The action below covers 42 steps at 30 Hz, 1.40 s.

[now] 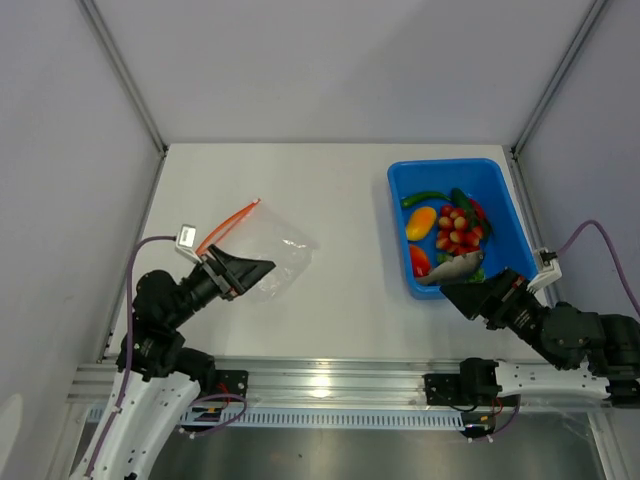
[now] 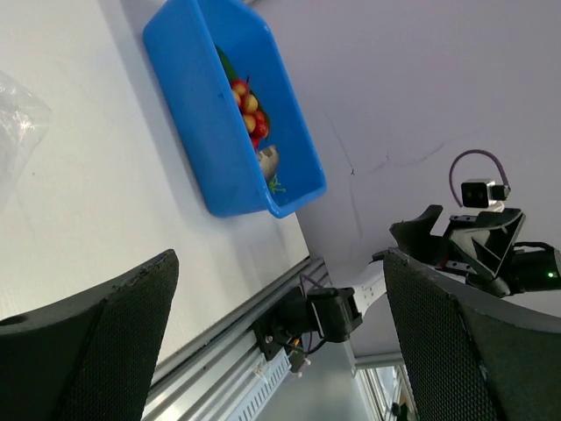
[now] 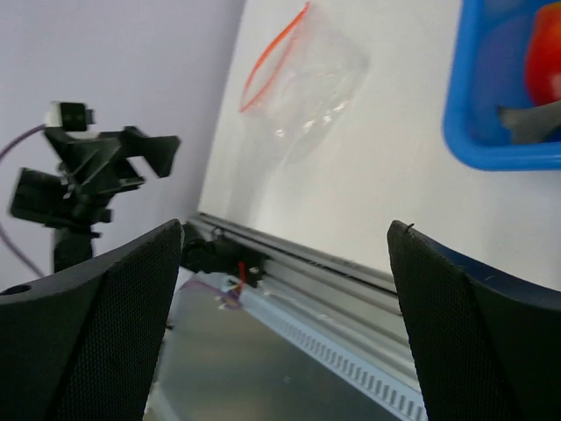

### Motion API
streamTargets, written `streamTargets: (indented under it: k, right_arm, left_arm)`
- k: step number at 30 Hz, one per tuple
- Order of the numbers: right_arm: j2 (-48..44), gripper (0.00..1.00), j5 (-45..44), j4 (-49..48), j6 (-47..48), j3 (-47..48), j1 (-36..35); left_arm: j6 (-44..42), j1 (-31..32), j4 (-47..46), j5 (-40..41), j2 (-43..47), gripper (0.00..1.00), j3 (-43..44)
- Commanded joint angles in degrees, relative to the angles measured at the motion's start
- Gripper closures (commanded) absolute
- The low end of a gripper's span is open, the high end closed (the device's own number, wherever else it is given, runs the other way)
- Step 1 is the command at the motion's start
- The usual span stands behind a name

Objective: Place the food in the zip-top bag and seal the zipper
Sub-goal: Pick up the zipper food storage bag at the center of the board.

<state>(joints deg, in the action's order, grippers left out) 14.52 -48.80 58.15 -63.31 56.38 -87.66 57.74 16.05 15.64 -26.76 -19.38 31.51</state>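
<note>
The clear zip-top bag (image 1: pixel 275 252) lies flat on the white table's left half, its orange-red zipper (image 1: pixel 228 228) along the far-left edge. My left gripper (image 1: pixel 256 278) is open high above the table, nothing between its fingers. The food sits in a blue tub (image 1: pixel 400 235) on the right: a mango (image 1: pixel 420 222), cherry tomatoes (image 1: pixel 458 232), a red pepper (image 1: pixel 420 260), a green cucumber (image 1: pixel 425 197) and a grey fish (image 1: pixel 455 268). My right gripper (image 1: pixel 462 290) is open and empty, just near the tub's front corner. The right wrist view shows the bag (image 3: pixel 311 79), zipper (image 3: pixel 272 61) and tub (image 3: pixel 465 105).
The aluminium rail (image 1: pixel 330 385) runs along the table's near edge with both arm bases on it. Grey walls close in the left, right and back. In the left wrist view the tub (image 2: pixel 193 114) stands ahead and the right arm (image 2: pixel 465 241) is to its right.
</note>
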Motion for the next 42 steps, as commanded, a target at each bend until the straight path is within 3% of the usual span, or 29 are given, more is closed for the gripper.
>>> streamTargets:
  k: [1, 6, 9, 11, 12, 14, 15, 17, 20, 26, 30, 35, 38, 42]
  right_arm:
    - [6.64, 0.01, -7.45, 14.78, -8.13, 4.69, -0.32]
    - [18.24, 0.01, -10.96, 19.11, -8.42, 9.35, -0.32]
    - [27.20, 0.01, -13.07, 16.57, -3.94, 11.38, 0.11]
    - [33.95, 0.01, -12.03, 13.50, 2.37, 12.00, 4.84]
    - [35.91, 0.01, -6.80, 7.48, 6.32, 11.74, 8.08]
    - [39.94, 0.01, 3.13, -0.54, 18.97, 8.50, 21.60]
    - [40.66, 0.01, 13.19, -6.93, 21.71, 7.27, 26.18]
    - [41.37, 0.01, 19.15, -12.24, 27.41, 3.76, 34.79]
    - [41.28, 0.01, 23.47, -22.35, 32.52, 1.90, 39.91]
    - [47.34, 0.00, 40.60, -25.45, 34.57, 4.26, 49.41]
    - [53.93, 0.01, 61.59, -28.88, 33.69, 5.40, 56.00]
    - [62.02, 0.01, 69.52, -23.99, 30.35, 10.93, 57.16]
    - [62.91, 0.01, 71.90, -17.75, 31.75, 14.62, 56.90]
    - [61.51, 0.01, 80.60, -18.42, 32.72, 12.97, 57.60]
  left_arm:
    - [-0.44, -0.41, 1.23, -3.04, -1.01, 0.01, 1.10]
    - [-3.06, -1.55, 1.49, -3.74, -6.54, 0.00, 2.59]
    - [-6.14, -1.55, 3.61, -3.65, -11.38, 0.01, 6.62]
    - [-8.24, -1.55, 4.13, -2.95, -13.40, 0.00, 8.56]
    - [-9.04, -1.55, 4.66, -1.73, -13.84, 0.01, 9.27]
    - [-11.14, -1.55, 6.94, 3.54, -15.42, 0.00, 12.24]
    - [-11.76, -1.55, 9.65, 5.30, -16.21, 0.01, 13.22]
    - [-12.99, -1.46, 12.04, 9.69, -19.54, 0.01, 16.90]
    - [-12.91, -1.55, 16.26, 15.66, -23.76, 0.01, 20.07]
    - [-16.59, -4.00, 21.54, 25.44, -32.47, 0.01, 28.43]
    - [-17.66, -8.31, 21.19, 25.27, -35.11, 0.00, 29.31]
    - [-15.64, -14.63, 26.46, 30.53, -40.99, 0.01, 30.37]
    - [-20.01, -18.40, 24.36, 28.18, -45.55, 0.00, 29.41]
    - [-27.13, -21.85, 15.78, 27.30, -51.63, 0.01, 28.35]
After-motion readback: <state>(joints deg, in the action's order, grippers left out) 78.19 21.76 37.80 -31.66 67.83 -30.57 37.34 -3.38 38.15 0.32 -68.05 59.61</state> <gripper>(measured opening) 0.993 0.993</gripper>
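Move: The zipper bag lies flat on the board, its middle some 19 cm ahead of my left hand, 8 cm to its left and 28 cm below. The bag's orange zipper is farther out, about 26 cm ahead and 16 cm left of that hand. From my right hand the bag is roughly 25 cm ahead, 45 cm left and 31 cm below; the blue box's middle is about 28 cm ahead and 9 cm to its right. I bring both open hands in towards the bag from either side. My left goes forward and left about 15 cm each way while sinking 10, swinging from nearly level to point forward and steeply down. My right dips and reaches forward, then works left past the box's near-left corner, easing slightly back and up at the end, its fingers tilting down towards the bag; neither touches anything. ##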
